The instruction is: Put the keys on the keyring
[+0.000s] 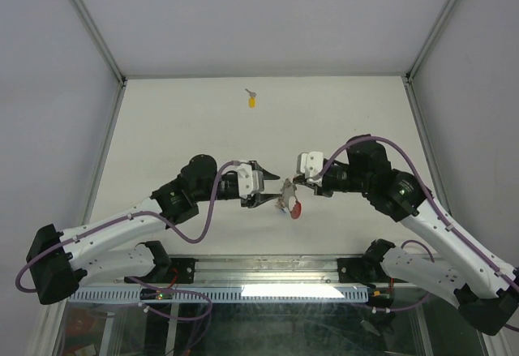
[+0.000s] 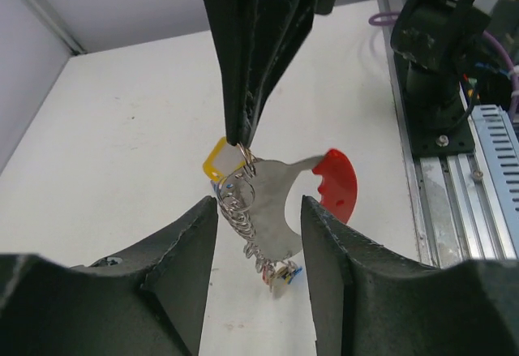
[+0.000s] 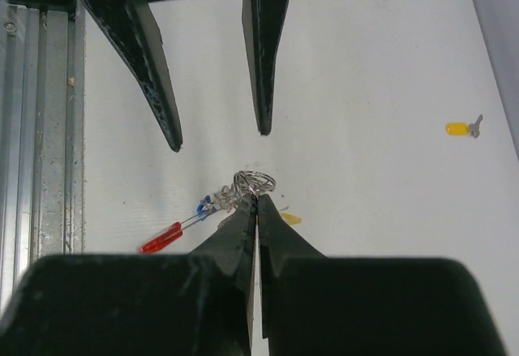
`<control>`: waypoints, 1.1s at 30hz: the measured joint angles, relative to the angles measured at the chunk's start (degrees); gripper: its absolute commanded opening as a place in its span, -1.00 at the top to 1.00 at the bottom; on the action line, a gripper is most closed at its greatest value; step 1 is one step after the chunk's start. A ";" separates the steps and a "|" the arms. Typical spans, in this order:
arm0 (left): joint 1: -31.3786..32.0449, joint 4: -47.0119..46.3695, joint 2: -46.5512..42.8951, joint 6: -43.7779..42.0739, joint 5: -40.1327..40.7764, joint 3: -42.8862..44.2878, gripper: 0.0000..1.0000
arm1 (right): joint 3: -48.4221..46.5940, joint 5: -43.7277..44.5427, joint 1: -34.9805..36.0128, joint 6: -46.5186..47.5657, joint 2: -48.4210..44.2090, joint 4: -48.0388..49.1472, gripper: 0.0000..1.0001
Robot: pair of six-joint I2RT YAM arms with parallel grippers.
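Note:
The keyring (image 2: pixel 274 210), a cluster of silver wire rings on a flat metal piece with a curved red strip (image 2: pixel 336 182), hangs well above the table. My right gripper (image 3: pixel 257 196) is shut on its top ring, and a yellow tag (image 2: pixel 219 158) sits beside that grip. Small keys (image 2: pixel 284 275) with blue and red heads dangle at the cluster's lower end. My left gripper (image 2: pixel 258 202) is open, one finger on each side of the cluster and neither touching it. A loose yellow-headed key (image 1: pixel 252 100) lies far back on the table. In the top view, both grippers (image 1: pixel 263 197) (image 1: pixel 298 181) meet at the keyring (image 1: pixel 289 203).
The white table (image 1: pixel 178 129) has grey walls on three sides. An aluminium rail (image 1: pixel 268 268) with the arm bases runs along the near edge. The right arm's base (image 2: pixel 438 72) stands at the right of the left wrist view.

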State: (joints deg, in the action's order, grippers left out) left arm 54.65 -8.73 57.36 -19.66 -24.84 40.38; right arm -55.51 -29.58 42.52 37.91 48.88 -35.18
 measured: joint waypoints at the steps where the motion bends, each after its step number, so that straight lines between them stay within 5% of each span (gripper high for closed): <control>1: 0.00 0.37 0.70 -0.70 -0.61 0.04 0.21 | 0.13 -0.37 0.00 0.81 0.04 0.07 1.00; 5: 0.00 1.75 3.10 -1.90 -1.31 0.11 0.48 | 1.03 -2.21 0.00 3.50 0.04 1.60 1.00; 21: 0.00 2.25 4.85 0.22 -0.74 1.60 0.40 | 1.86 -4.04 0.15 4.59 2.12 5.38 1.00; 33: 0.00 2.29 5.31 1.40 1.36 2.01 0.59 | 1.86 -2.32 1.57 4.20 2.78 5.75 1.00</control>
State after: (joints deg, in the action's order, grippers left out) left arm 54.65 -6.44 62.67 -18.26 -23.49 42.39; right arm -53.65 -31.90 44.10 42.11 51.66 -29.43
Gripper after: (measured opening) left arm 0.243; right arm 0.005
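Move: The keyring, already pinched in the right hand's shut fingertips, lies some 4 cm to the left hand's right, 2 cm ahead and 2 cm below. From the left hand, the yellow tag hangs about 6 cm to the right and 4 ahead, the red-handled tool about 5 to the right and 4 back, both a few centimetres lower. From the right hand, the ring is at the tips, about 1 cm left, level fore and aft, and 1 below; the left fingertips it is brought to lie some 5 left, 2 back and 2 above. The left hand first sinks about 2.5 cm while edging a centimetre right towards the keyring, its half-open fingers narrowing to about a quarter open around the near side of the ring, then stays at that height and eases roughly 1 cm forward at the end. The right hand, still shut on the ring, carries it steadily about 2 cm left into the gap between the left fingertips, turning only some 5 degrees, until the two hands' tips all but meet. ##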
